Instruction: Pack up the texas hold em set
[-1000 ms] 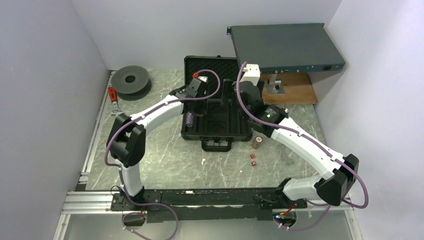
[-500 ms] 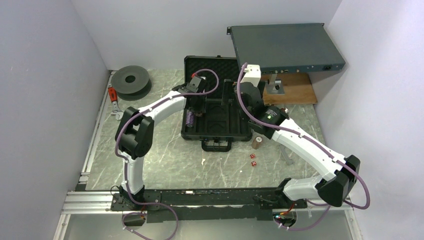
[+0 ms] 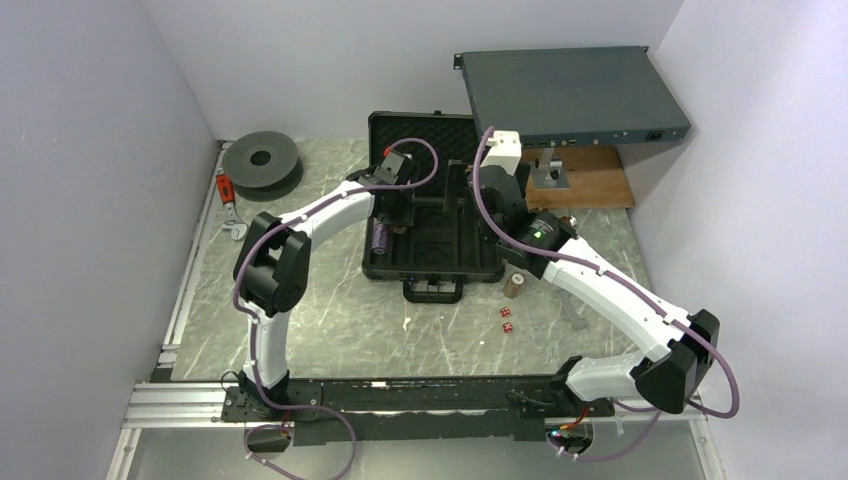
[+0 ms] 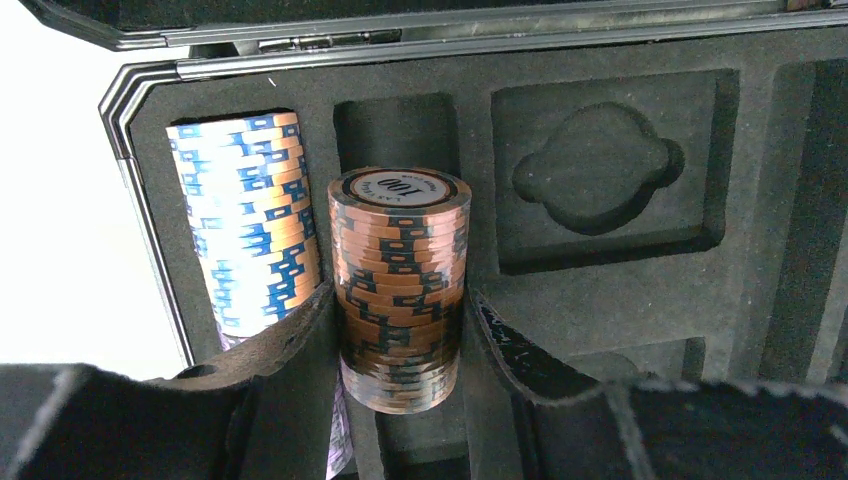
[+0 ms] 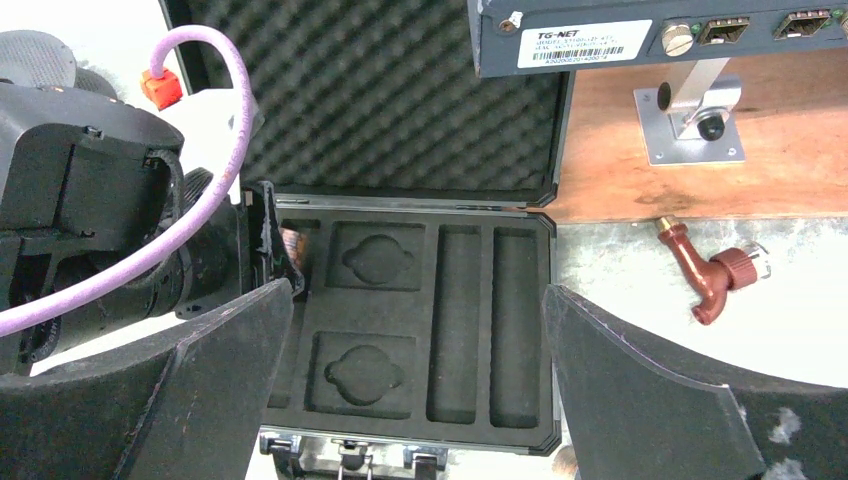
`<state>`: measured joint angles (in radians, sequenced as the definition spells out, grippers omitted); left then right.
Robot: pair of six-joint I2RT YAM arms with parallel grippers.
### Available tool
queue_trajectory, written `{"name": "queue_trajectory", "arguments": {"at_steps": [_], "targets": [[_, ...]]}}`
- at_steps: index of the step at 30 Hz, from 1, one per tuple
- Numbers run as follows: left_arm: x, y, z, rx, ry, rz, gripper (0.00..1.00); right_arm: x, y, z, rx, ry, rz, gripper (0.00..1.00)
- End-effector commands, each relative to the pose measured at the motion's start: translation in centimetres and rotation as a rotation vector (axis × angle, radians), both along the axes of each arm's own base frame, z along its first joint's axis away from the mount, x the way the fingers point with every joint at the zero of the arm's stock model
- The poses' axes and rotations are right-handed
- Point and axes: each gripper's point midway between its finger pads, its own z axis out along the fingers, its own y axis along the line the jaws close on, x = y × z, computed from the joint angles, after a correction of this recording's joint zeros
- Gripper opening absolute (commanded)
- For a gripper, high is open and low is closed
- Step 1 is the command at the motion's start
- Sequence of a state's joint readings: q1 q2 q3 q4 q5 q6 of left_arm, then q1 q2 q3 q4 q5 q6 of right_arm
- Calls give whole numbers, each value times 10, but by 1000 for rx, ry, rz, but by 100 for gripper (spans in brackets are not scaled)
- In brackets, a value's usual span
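The black briefcase (image 3: 478, 262) lies open mid-table, its egg-crate foam lid (image 5: 400, 90) upright at the back. In the left wrist view my left gripper (image 4: 400, 296) is shut on a brown chip stack (image 4: 400, 240), held just above a slot of the tray (image 4: 600, 290). A pale purple-and-blue chip stack (image 4: 250, 220) lies in the slot to its left. My right gripper (image 5: 420, 400) hangs open over the case's back right part, nothing between its fingers (image 5: 200, 380). Another brown chip stack (image 3: 516, 285) and two red dice (image 3: 506, 318) sit on the table right of the case.
A grey metal rack box (image 3: 570, 95) stands raised on a wooden board (image 3: 590, 185) at the back right. A dark round spool (image 3: 262, 160) lies back left, with a small red-handled tool (image 3: 224, 186) beside it. A red-brown tap-like part (image 5: 710, 275) lies right of the case.
The left arm's elbow has swung to the right while its gripper stayed over the tray's left side with the brown chips. The right arm has not moved.
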<state>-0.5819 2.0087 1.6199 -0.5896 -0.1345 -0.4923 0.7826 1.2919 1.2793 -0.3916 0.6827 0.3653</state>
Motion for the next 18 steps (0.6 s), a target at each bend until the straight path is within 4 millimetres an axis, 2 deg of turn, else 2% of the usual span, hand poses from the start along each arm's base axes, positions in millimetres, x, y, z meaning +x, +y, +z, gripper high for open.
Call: {"name": "queue_trajectory", "arguments": {"at_steps": [1,6,11,13,18], "targets": [[14,-11,34,-80,-94,7,26,-1,-3,17,27,-52,-8,100],[14,-11,43,-88,-115,0,43,-1,-2,15,20,-48,-3,100],[12,-9,58,-102,-152,-11,58,0,-1,14,14,-46,-3,100],[11,-8,65,-108,-168,-17,67,1,-1,13,11,-44,-4,100],[5,-6,86,-129,-201,-35,71,2,-1,12,1,-46,-3,100]]}}
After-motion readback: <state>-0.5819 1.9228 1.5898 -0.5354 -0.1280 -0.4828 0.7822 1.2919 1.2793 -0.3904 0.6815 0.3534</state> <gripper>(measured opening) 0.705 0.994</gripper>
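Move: Just under the left fingers, which still grip the orange chip stack, lies the second slot from the left, its middle about 2 cm back and 2 cm below. The blue-and-white stack is some 5 cm left and 2 cm farther out, the purple stack 5 cm left and 5 cm back, the upper card recess 7 cm right and 3 cm ahead. From the right hand the slot is about 6 cm ahead, 16 cm left and 23 cm below. Holding almost still over the second slot at first, the left hand spreads its fingers from around the orange chip stack, letting go of it. Then the hand lifts nearly straight up, about 3.5 cm, away from the stack and clear of the case, the fingers staying open and tipping up only slightly. ##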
